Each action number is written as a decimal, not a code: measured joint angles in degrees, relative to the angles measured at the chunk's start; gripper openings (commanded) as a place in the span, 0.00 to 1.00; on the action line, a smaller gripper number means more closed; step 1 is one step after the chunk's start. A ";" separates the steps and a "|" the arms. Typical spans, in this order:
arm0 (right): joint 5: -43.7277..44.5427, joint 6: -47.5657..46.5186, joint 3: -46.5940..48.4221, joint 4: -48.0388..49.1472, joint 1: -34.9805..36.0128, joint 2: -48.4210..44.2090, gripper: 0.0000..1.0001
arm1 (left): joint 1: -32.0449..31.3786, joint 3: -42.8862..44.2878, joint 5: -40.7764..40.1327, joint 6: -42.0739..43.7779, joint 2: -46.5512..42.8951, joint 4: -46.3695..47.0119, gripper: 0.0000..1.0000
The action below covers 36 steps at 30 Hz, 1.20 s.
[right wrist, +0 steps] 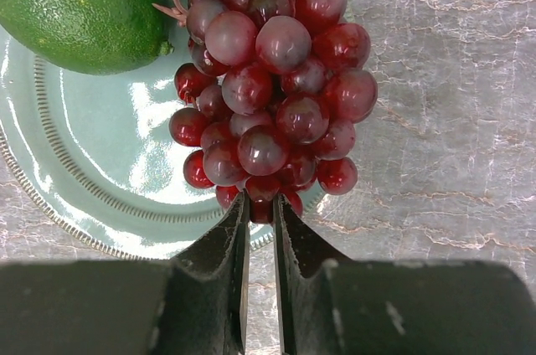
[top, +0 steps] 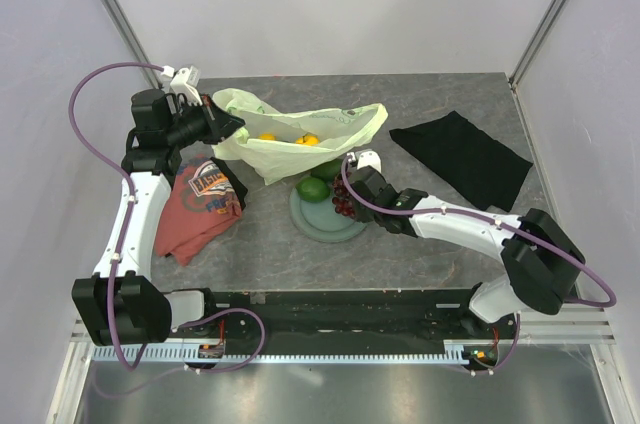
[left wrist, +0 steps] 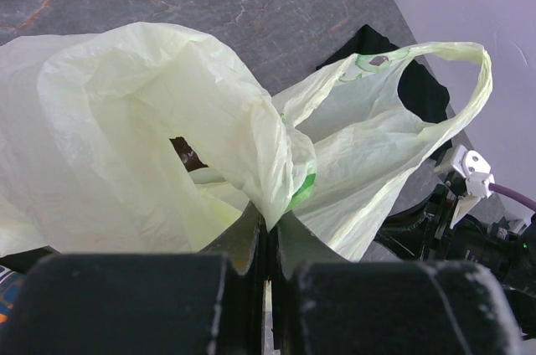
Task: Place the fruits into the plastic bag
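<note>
The pale green plastic bag (top: 300,139) lies at the back of the table, with yellow fruits (top: 308,140) showing in its opening. My left gripper (top: 228,126) is shut on a fold of the plastic bag (left wrist: 142,120) at its left end, my left gripper (left wrist: 270,225) pinching the film. A dark red grape bunch (right wrist: 268,87) rests on the right rim of the grey-green plate (right wrist: 109,171), beside a dark green oval fruit (right wrist: 79,12). My right gripper (right wrist: 261,208) is shut on the bunch's lowest grape. From above, the grape bunch (top: 343,206) lies just under my right gripper (top: 352,194).
A red printed T-shirt (top: 200,206) lies left of the plate (top: 325,226), under the left arm. A black cloth (top: 460,156) is spread at the right, behind the right arm. Green fruit (top: 313,188) sits on the plate. One bag handle (left wrist: 469,87) loops up toward the cloth.
</note>
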 measured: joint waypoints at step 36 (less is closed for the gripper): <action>6.62 -1.25 0.66 -5.84 -0.02 -18.99 0.00 | 0.00 0.00 0.00 0.00 0.00 -0.07 0.02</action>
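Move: The right fingers already pinch the grapes, whose middle lies about 3 cm ahead, 1 cm left and 2 cm below. From there the mouth of the plastic bag is roughly 15 cm ahead, 11 left and 10 higher; the plate's middle is 6 cm left and 4 below, the near avocado 4 ahead and 10 left, the far avocado 8 ahead and 6 left, both about 2 below. From the left hand, the bag's mouth is some 3 cm ahead, 13 right and 10 below. Keeping its pinch on the grapes, the right hand lifts them almost straight up off the plate by about 10 cm, easing briefly halfway, while drifting some 3 cm to the right, towards and past the plate's right rim, and tipping the fingers up by 10 to 15 degrees. The left hand stays where it is, still holding the plastic bag's edge so that its mouth hangs open beyond the plate. ##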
